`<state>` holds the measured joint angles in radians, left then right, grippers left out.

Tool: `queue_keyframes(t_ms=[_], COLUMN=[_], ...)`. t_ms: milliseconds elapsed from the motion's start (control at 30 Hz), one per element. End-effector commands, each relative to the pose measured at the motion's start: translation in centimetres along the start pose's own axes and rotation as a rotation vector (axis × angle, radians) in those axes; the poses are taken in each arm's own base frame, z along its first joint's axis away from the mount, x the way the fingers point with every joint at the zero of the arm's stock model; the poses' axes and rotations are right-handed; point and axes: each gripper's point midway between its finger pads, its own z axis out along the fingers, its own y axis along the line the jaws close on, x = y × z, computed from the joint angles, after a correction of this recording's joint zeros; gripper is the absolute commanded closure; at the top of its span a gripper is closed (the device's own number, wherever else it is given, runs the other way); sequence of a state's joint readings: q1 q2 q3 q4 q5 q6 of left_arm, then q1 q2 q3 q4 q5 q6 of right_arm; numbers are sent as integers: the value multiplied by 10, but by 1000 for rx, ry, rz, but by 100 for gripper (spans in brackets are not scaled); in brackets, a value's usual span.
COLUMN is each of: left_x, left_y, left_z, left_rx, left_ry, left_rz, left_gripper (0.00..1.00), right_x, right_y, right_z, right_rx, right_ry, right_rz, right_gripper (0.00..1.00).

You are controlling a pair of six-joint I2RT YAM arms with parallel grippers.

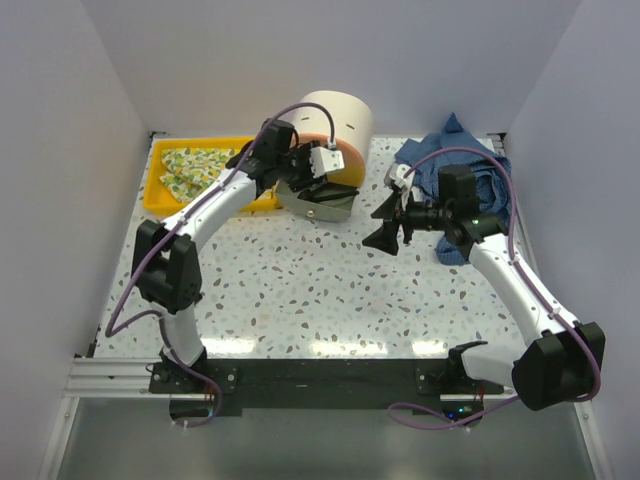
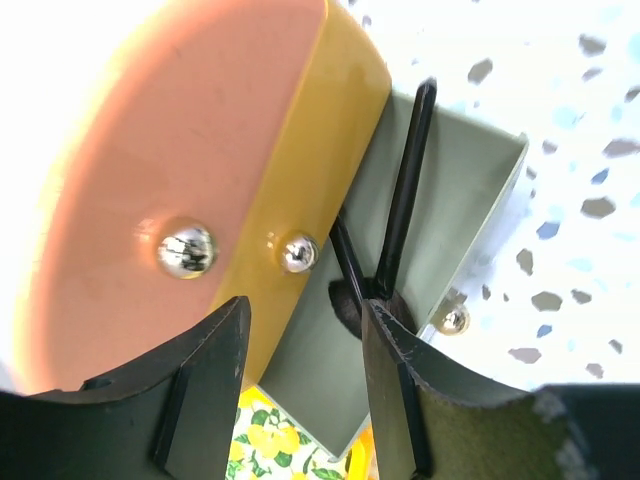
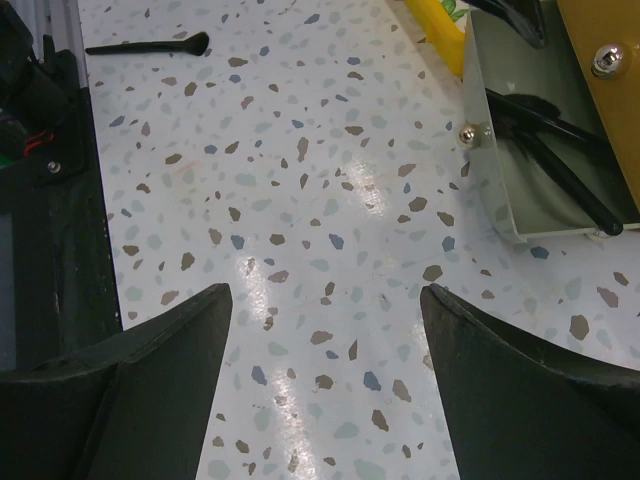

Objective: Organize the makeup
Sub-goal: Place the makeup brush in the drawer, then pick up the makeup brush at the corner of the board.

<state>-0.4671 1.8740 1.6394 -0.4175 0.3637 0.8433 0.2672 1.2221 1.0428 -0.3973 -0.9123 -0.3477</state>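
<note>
Two thin dark brushes (image 2: 405, 170) lie crossed in the open grey-green drawer (image 2: 470, 190) of a round cream, orange and yellow organiser (image 1: 335, 120) at the back centre. My left gripper (image 2: 305, 305) hovers over that drawer (image 1: 325, 205), open, with nothing between its fingers. The same brushes (image 3: 560, 170) show at the right of the right wrist view. A further fan-headed brush (image 3: 150, 45) lies on the table by the dark edge at the upper left of that view. My right gripper (image 3: 325, 290) hangs open over bare terrazzo, right of the drawer (image 3: 500, 150). Palettes and discs are out of view.
A yellow tray (image 1: 158, 195) with a leaf-patterned cloth (image 1: 190, 165) stands at the back left, touching the organiser's side. A crumpled blue cloth (image 1: 470, 170) lies at the back right behind my right arm. White walls close in the table on three sides.
</note>
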Motion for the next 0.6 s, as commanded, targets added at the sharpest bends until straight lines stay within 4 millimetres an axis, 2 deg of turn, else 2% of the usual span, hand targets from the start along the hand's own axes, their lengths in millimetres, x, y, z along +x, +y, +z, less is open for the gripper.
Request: queue_keyframes(t_ms=[0,367,467,567], left_x=[-52,-53,-51,-52], left_y=[5,-23,-24,-24], left_z=[-24,1,-1,-14], left_rx=[-21,108,104,68], left_ry=[-209,-242,-235,-230], left_rz=[2,-25,-50,-82], left_gripper=[49,63,69,72], right_x=[-13,-11,-6,-3], right_y=[3,-3,-17,-35], right_z=[-2,-4,-4,-4], right_rx=[-21,10,87,178], right_ry=[-40,-37,-24,-21], right_rz=[-24,-21,6,30], right_gripper=[20,20,20,23])
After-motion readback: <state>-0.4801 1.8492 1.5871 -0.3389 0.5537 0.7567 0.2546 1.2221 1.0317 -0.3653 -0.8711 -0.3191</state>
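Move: The makeup brush lies already released in the open grey drawer with a second brush crossing it, its middle roughly 5 cm to the left hand's right, level fore and aft, and some 9 cm below. The grey drawer's knob is about 2 cm back, 1 cm right and 12 cm down; the yellow drawer front stands 5 cm ahead, 5 cm right and 4 cm lower. From the right hand the brush is about 18 cm ahead, 9 cm left and 13 cm down. Above the brushes, already let go in the drawer, the empty left hand goes on rising some 3 cm, then sinks back about 2, all the while drifting roughly 3 cm right and 3 cm back. The wrist turns about 10 degrees, swinging clockwise with its left side dipping, and the half-open fingers narrow to about a third open. ##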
